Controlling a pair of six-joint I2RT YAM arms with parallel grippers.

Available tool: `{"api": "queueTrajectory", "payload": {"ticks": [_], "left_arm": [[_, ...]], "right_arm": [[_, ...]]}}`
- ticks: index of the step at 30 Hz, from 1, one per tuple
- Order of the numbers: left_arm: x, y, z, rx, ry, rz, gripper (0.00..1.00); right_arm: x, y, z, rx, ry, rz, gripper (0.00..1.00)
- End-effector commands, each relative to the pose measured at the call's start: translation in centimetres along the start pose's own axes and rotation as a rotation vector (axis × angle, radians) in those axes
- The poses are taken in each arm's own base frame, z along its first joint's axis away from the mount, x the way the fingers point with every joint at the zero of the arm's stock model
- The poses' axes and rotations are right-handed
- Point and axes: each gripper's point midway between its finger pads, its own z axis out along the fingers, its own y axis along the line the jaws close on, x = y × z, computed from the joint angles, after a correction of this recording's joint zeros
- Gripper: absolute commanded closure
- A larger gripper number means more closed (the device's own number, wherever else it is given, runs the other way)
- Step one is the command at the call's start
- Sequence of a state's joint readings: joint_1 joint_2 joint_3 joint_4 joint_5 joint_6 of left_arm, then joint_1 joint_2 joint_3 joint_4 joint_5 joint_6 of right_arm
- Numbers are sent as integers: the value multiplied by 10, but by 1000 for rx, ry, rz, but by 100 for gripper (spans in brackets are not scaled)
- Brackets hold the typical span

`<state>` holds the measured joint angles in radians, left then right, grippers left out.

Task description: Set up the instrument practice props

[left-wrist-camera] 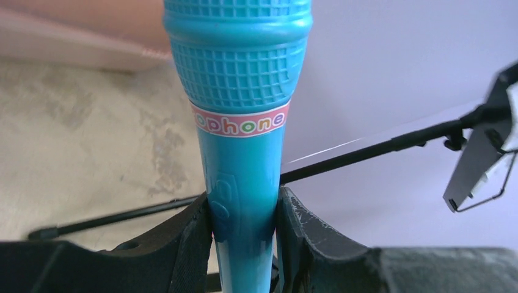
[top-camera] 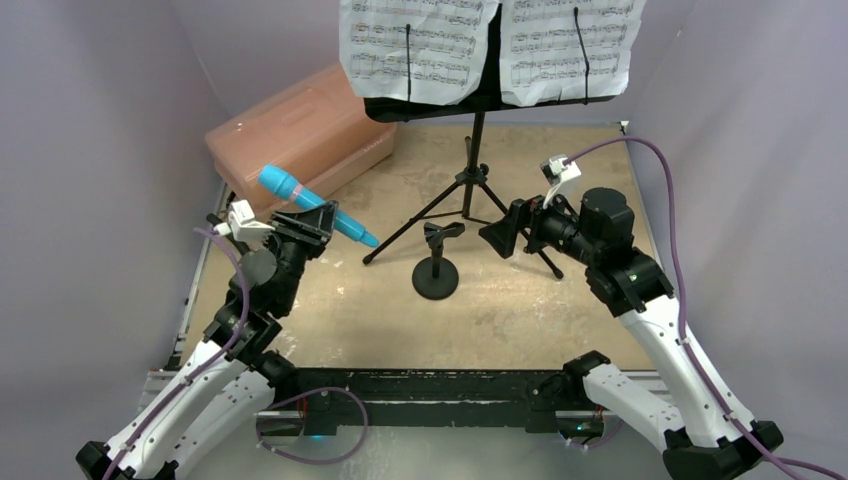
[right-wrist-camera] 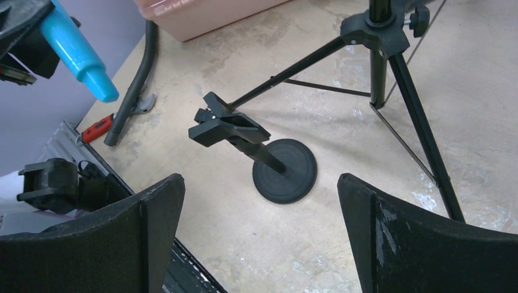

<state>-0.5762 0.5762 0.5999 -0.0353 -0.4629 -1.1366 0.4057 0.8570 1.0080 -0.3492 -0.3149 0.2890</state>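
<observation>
The cyan-blue microphone (top-camera: 315, 207) hangs above the table's left side, head toward the back left, tail toward the centre. My left gripper (top-camera: 310, 224) is shut on its handle; in the left wrist view both pads press the microphone (left-wrist-camera: 238, 91) at the left gripper (left-wrist-camera: 243, 220). The small black mic stand (top-camera: 437, 270) stands on its round base mid-table, its clip (right-wrist-camera: 226, 125) empty. My right gripper (top-camera: 498, 235) hovers open just right of it, with the mic stand (right-wrist-camera: 284, 174) ahead of the right gripper (right-wrist-camera: 261, 207). The black tripod music stand (top-camera: 474, 175) behind carries two sheet-music pages (top-camera: 415, 45).
A pink translucent box (top-camera: 300, 135) sits at the back left. A small red-handled tool (right-wrist-camera: 98, 128) lies near the table's left edge beside a black cable. The music stand's tripod legs (right-wrist-camera: 421, 134) spread close behind and beside the mic stand.
</observation>
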Motion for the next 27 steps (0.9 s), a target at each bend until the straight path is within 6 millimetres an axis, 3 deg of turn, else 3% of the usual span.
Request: {"api": "queueTrajectory", "payload": {"ticks": [1, 9, 13, 19, 27], "left_arm": [[-25, -45, -4, 207, -94, 143, 100], [-3, -94, -14, 484, -10, 309, 100], [24, -117, -20, 636, 111, 377, 100], [78, -136, -38, 857, 390, 429, 100], [119, -141, -59, 979, 595, 422, 100]], "right_arm": [[-30, 17, -8, -69, -113, -84, 2], [-42, 18, -11, -64, -181, -98, 2], [-45, 16, -11, -50, -189, -104, 2], [-45, 42, -17, -197, -204, -174, 2], [-58, 82, -33, -415, -295, -260, 2]]}}
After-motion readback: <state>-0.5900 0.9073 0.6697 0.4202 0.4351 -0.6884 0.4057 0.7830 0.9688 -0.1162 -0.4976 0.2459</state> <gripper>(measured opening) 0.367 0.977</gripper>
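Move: The left hand holds the blue microphone; the clip of the small black holder is about 19 cm to its right, 2 cm ahead and 14 cm lower. The music stand's tripod hub is roughly 15 cm ahead, 25 cm right and 13 cm below that hand. From the empty right hand, the holder clip is about 3 cm ahead, 7 cm left and 15 cm down, and the microphone some 26 cm left, 1 cm ahead and nearly level. Still pinching the blue microphone, the left hand rises about 5 cm, then sweeps some 15 cm right towards the holder and the right hand, easing back and sinking a little, while turning about 50 degrees clockwise and tipping its fingers up. The right hand, fingers kept wide open, lifts about 5 cm, drifts slightly back and tilts its fingers up. ##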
